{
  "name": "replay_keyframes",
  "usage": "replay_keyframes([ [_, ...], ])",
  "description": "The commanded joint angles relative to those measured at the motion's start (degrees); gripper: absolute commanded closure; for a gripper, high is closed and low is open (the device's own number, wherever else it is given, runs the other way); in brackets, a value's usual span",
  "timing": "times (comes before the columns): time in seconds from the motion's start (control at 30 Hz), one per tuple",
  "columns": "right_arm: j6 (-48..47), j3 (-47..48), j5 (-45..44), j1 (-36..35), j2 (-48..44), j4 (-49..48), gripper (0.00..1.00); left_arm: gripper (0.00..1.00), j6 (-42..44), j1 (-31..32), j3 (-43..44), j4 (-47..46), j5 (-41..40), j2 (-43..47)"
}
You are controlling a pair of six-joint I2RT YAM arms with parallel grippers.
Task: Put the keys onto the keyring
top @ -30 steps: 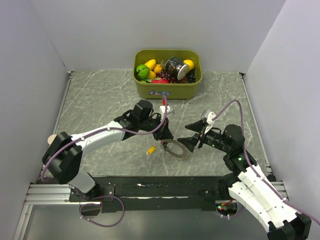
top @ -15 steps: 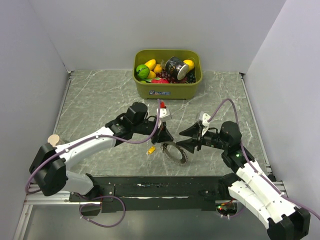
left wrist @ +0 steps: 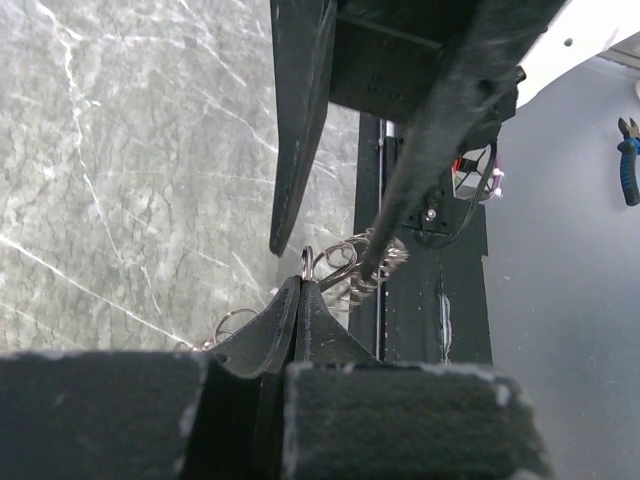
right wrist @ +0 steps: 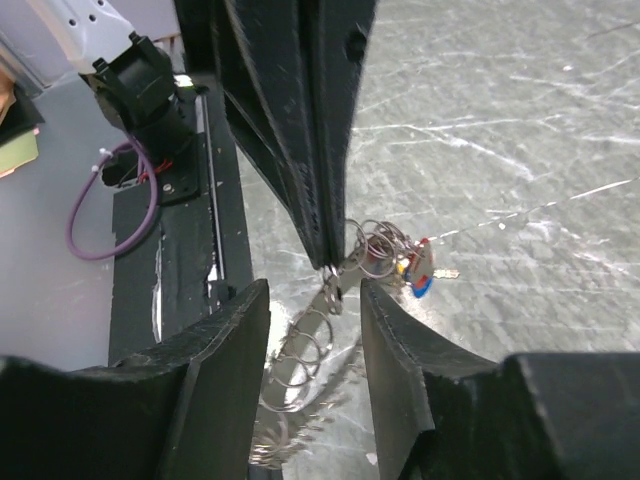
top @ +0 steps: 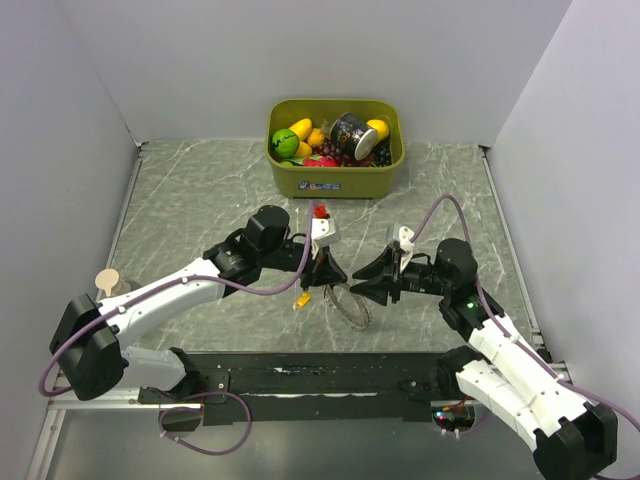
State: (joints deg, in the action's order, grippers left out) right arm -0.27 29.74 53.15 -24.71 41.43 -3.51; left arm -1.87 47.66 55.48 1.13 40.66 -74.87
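The keyring [top: 351, 303], a grey coiled metal ring, hangs tilted above the table between my two grippers. My left gripper [top: 326, 272] is shut on one small loop of it at the top; in the left wrist view its jaws [left wrist: 302, 286] are closed, with the coil [left wrist: 372, 262] just past the tips. In the right wrist view the coil [right wrist: 303, 358] hangs from those closed tips. My right gripper [top: 374, 279] is open, and its fingers [right wrist: 232, 335] stand either side of the coil without touching it. Keys with red, blue and yellow tags [right wrist: 419, 270] lie just behind; they also show in the top view [top: 299, 298].
An olive bin [top: 335, 184] with toy fruit and a can stands at the back centre. A black rail [top: 300, 375] runs along the near edge. A round wooden piece [top: 107, 281] sits at the left by my left arm. Blue-handled pliers [left wrist: 628, 160] lie off the table.
The keyring has been lifted a little, still hanging tilted from my left gripper. My left arm has swung leftward. My right gripper has moved left, closer around the ring.
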Motion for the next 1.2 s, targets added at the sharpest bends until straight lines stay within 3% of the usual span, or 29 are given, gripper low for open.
replay_keyframes([
  [0.0,0.2,0.8,1.1,0.4,0.1,-2.6,0.56,0.99,1.2,0.4,-0.5,-4.5,1.9,3.0],
  [0.33,3.1,0.6,1.7,0.3,1.4,-5.8,0.69,0.99,1.0,0.6,-0.2,-4.6,3.2,3.2],
  [0.6,3.7,0.8,3.2,0.3,3.7,-6.9,0.90,0.99,0.8,0.7,-0.1,-4.8,3.4,4.0],
  [0.67,3.7,0.9,3.4,0.3,3.7,-7.0,1.00,0.99,1.0,0.7,0.0,-4.6,3.3,4.3],
  [1.17,6.2,1.7,3.9,0.3,1.8,-8.8,1.00,0.99,-0.2,0.7,-1.9,-7.1,1.3,6.1],
])
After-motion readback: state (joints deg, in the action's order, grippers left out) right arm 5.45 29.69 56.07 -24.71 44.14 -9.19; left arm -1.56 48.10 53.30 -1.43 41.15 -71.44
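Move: The keyring's upper wire end is already pinched in the left fingertips, at that hand's point. From the right hand it lies only about 1 cm to the left, level in depth and height, between the half-open fingers. The ring's body hangs about 4 cm back, 1 cm right and 5 cm below the left hand. The yellow key tag lies on the table some 11 cm left, 2 cm ahead and 12 cm below the right hand. The keyring's upper end gets a second grip beside the left fingertips: the right fingers go from half open to fully shut on the wire, pinching it, as that hand eases barely 1 cm left and tips slightly downward, then rises under 1 cm. The left hand keeps its pinch, drifting back about 1 cm and lifting a little over 1 cm, mostly late. ##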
